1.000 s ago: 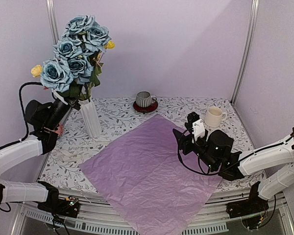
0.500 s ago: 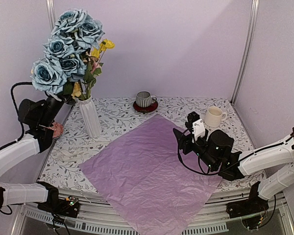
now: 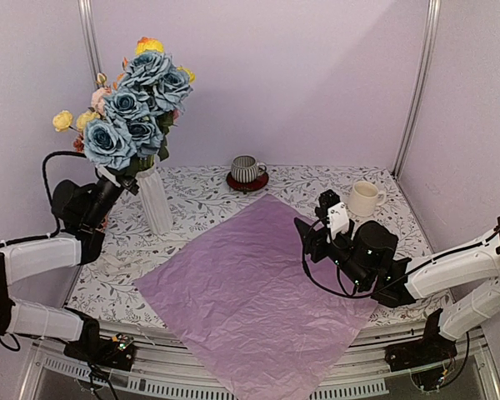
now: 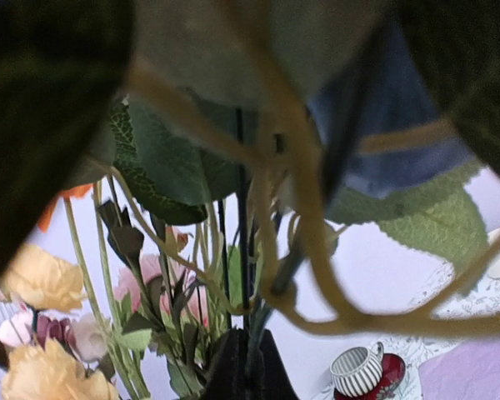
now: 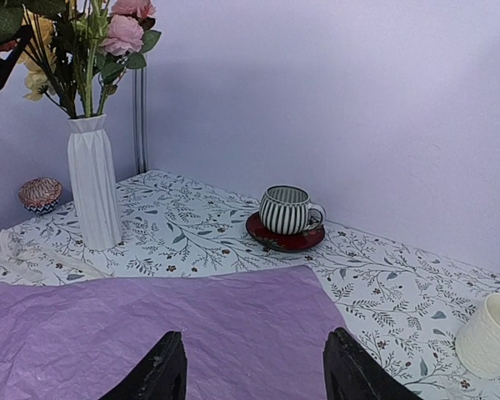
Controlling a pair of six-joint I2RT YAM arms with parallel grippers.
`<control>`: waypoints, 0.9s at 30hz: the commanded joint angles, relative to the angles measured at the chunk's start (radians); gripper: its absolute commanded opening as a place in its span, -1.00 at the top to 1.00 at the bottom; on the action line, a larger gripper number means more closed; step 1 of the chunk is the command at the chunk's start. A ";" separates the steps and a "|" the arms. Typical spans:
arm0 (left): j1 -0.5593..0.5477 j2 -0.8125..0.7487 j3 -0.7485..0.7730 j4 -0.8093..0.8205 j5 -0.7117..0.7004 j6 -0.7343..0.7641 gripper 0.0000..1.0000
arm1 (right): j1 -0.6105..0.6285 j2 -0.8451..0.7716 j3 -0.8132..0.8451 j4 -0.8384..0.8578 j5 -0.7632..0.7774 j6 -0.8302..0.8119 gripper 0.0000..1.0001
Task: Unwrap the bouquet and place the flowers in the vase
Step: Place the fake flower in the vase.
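Observation:
The flowers (image 3: 137,108), blue roses with yellow, pink and orange blooms, stand bunched over the white ribbed vase (image 3: 154,200) at the back left. Their stems run down to its mouth. My left gripper (image 3: 121,177) is beside the vase's rim, shut on the dark stems (image 4: 248,367); leaves fill most of the left wrist view. The pink-lilac paper (image 3: 250,292) lies spread flat across the table's middle. Above the paper's right edge my right gripper (image 3: 304,242) hovers open and empty (image 5: 254,371). The right wrist view shows the vase (image 5: 93,183) with flowers (image 5: 92,42) in it.
A grey striped mug (image 3: 247,169) on a red saucer stands at the back centre. A cream mug (image 3: 364,198) is at the back right. A small pink ball-like object (image 5: 40,193) and pale ribbon (image 5: 33,254) lie left of the vase. The paper overhangs the near edge.
My left gripper swung the bunch left and away from the vase, then back right; the flowers now stand more upright over the vase. The right arm has not moved.

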 commanded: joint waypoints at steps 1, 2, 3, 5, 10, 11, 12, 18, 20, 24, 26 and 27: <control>0.010 0.027 -0.042 0.074 -0.057 -0.015 1.00 | -0.001 -0.016 -0.008 0.025 0.013 -0.004 -0.16; 0.010 0.032 -0.049 0.079 -0.064 -0.015 1.00 | -0.002 -0.016 -0.008 0.024 0.012 -0.005 -0.16; 0.011 0.037 -0.055 0.086 -0.068 -0.016 1.00 | -0.002 -0.016 -0.008 0.025 0.010 -0.004 -0.16; 0.010 0.045 -0.063 0.103 -0.071 -0.018 1.00 | -0.002 -0.014 -0.008 0.025 0.009 -0.002 -0.16; 0.010 0.049 -0.069 0.094 -0.105 -0.029 1.00 | -0.002 -0.007 -0.005 0.025 0.009 -0.006 -0.16; 0.010 0.049 -0.071 0.086 -0.128 -0.039 1.00 | -0.002 -0.007 -0.005 0.024 0.010 -0.007 -0.16; 0.010 0.049 -0.075 0.077 -0.142 -0.050 1.00 | -0.002 -0.008 -0.004 0.025 0.010 -0.007 -0.17; 0.010 0.052 -0.134 0.084 -0.180 -0.094 1.00 | -0.002 0.004 -0.001 0.022 0.004 -0.007 -0.17; 0.010 0.057 -0.155 0.105 -0.187 -0.099 1.00 | -0.002 0.004 0.000 0.020 0.001 -0.006 -0.17; 0.011 0.060 -0.180 0.113 -0.191 -0.110 1.00 | -0.002 0.002 -0.001 0.017 -0.001 -0.002 -0.17; 0.010 0.064 -0.184 0.107 -0.192 -0.119 1.00 | -0.002 0.003 0.000 0.018 -0.002 -0.002 -0.17; 0.011 0.068 -0.184 0.104 -0.190 -0.124 1.00 | -0.002 0.003 0.001 0.017 -0.002 -0.002 -0.17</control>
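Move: The left hand still holds the blue flowers by their stems; the vase's mouth lies some 10 cm ahead of it, about 5 cm to its right and 9 cm below. The patterned bowl is about 9 cm ahead, 13 cm left and 32 cm down; the striped mug about 25 cm ahead, 35 cm right and 30 cm down. From the idle right hand, the vase's mouth is roughly 18 cm ahead, 44 cm left and 8 cm up. Keeping its grip, the left hand lowers the blue flowers' stems about 4 cm at the vase, drifting 3 cm left. ##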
